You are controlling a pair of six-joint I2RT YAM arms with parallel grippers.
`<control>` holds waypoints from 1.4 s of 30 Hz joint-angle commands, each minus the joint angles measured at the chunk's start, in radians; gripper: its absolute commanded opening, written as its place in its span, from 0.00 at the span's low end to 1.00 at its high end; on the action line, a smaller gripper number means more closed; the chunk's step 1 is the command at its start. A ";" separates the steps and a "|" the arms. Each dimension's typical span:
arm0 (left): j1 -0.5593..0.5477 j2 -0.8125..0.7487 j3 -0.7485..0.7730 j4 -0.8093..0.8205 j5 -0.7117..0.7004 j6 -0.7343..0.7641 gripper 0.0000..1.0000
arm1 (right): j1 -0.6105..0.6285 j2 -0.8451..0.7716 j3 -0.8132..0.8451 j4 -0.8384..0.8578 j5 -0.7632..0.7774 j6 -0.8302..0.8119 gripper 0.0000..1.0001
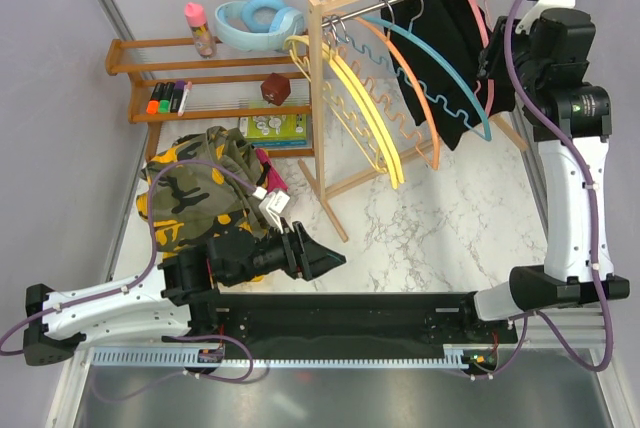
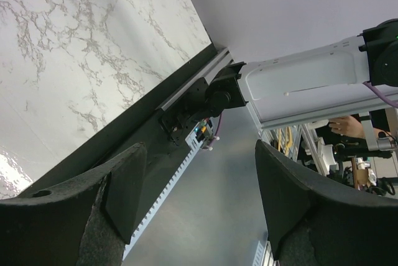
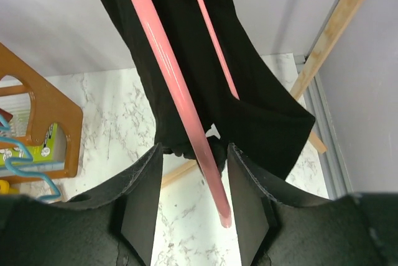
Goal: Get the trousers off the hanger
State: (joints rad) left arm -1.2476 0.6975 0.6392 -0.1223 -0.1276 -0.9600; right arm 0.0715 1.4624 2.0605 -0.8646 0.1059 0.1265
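Observation:
A pair of plain black trousers [image 1: 440, 48] hangs from the rail of the wooden rack [image 1: 322, 98]. In the right wrist view the black trousers [image 3: 249, 92] drape over a pink hanger [image 3: 168, 61]. My right gripper [image 3: 194, 154] is open, and the pink hanger's arm runs down between its fingers with a gap on each side. From above, the right gripper [image 1: 492, 78] sits against the trousers' right edge. More trousers lie in a pile at the left, camouflage [image 1: 195, 188] on top with a magenta bit [image 1: 275, 180]. My left gripper [image 1: 325, 260] [image 2: 200, 154] is open and holds nothing, well above the table's near edge.
Empty hangers hang on the rack: yellow [image 1: 350, 108], orange [image 1: 415, 98] and blue [image 1: 445, 78]. A wooden shelf [image 1: 150, 58] at the back left holds markers, a bottle, a blue ring and a red block. The rack's foot [image 1: 335, 218] reaches onto the marble table.

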 commanded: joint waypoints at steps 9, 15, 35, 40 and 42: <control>-0.003 0.007 0.054 0.009 0.025 0.026 0.77 | -0.030 -0.092 -0.167 0.130 -0.103 -0.018 0.44; -0.003 0.005 0.053 0.007 0.031 0.024 0.77 | -0.039 -0.105 -0.238 0.211 -0.173 -0.036 0.35; -0.003 0.016 0.056 0.006 0.040 0.014 0.76 | -0.056 -0.155 -0.407 0.478 -0.296 -0.025 0.06; -0.003 0.023 0.060 0.006 0.039 0.015 0.76 | -0.056 -0.198 -0.442 0.570 -0.322 -0.031 0.00; -0.003 0.033 0.071 0.006 0.045 0.020 0.76 | -0.058 -0.206 -0.436 0.587 -0.324 -0.041 0.00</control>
State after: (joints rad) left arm -1.2476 0.7155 0.6563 -0.1261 -0.0978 -0.9600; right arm 0.0147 1.3144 1.6127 -0.4274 -0.1780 0.1074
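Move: The near arm of the front pink hanger runs about 4 cm ahead of my right hand and 1 cm to its left, roughly level, already lined up between the fingertips. The black trousers hang some 10 cm ahead, 2 cm left and 5 cm lower. The second pink hanger is roughly 13 cm ahead and 1 cm right, the blue hanger about 9 cm left and 2 cm ahead. From my left hand, the near arm lies about 32 cm ahead, 28 cm right and 20 cm up. I sink my half-open right hand about 3 cm and ease it left and forward, some 2 cm each way, onto the near arm of the front pink hanger. As I go I swing the fingers about 15 degrees counter-clockwise, letting them tip up a little late on, and close in two steps until they pinch that arm. ##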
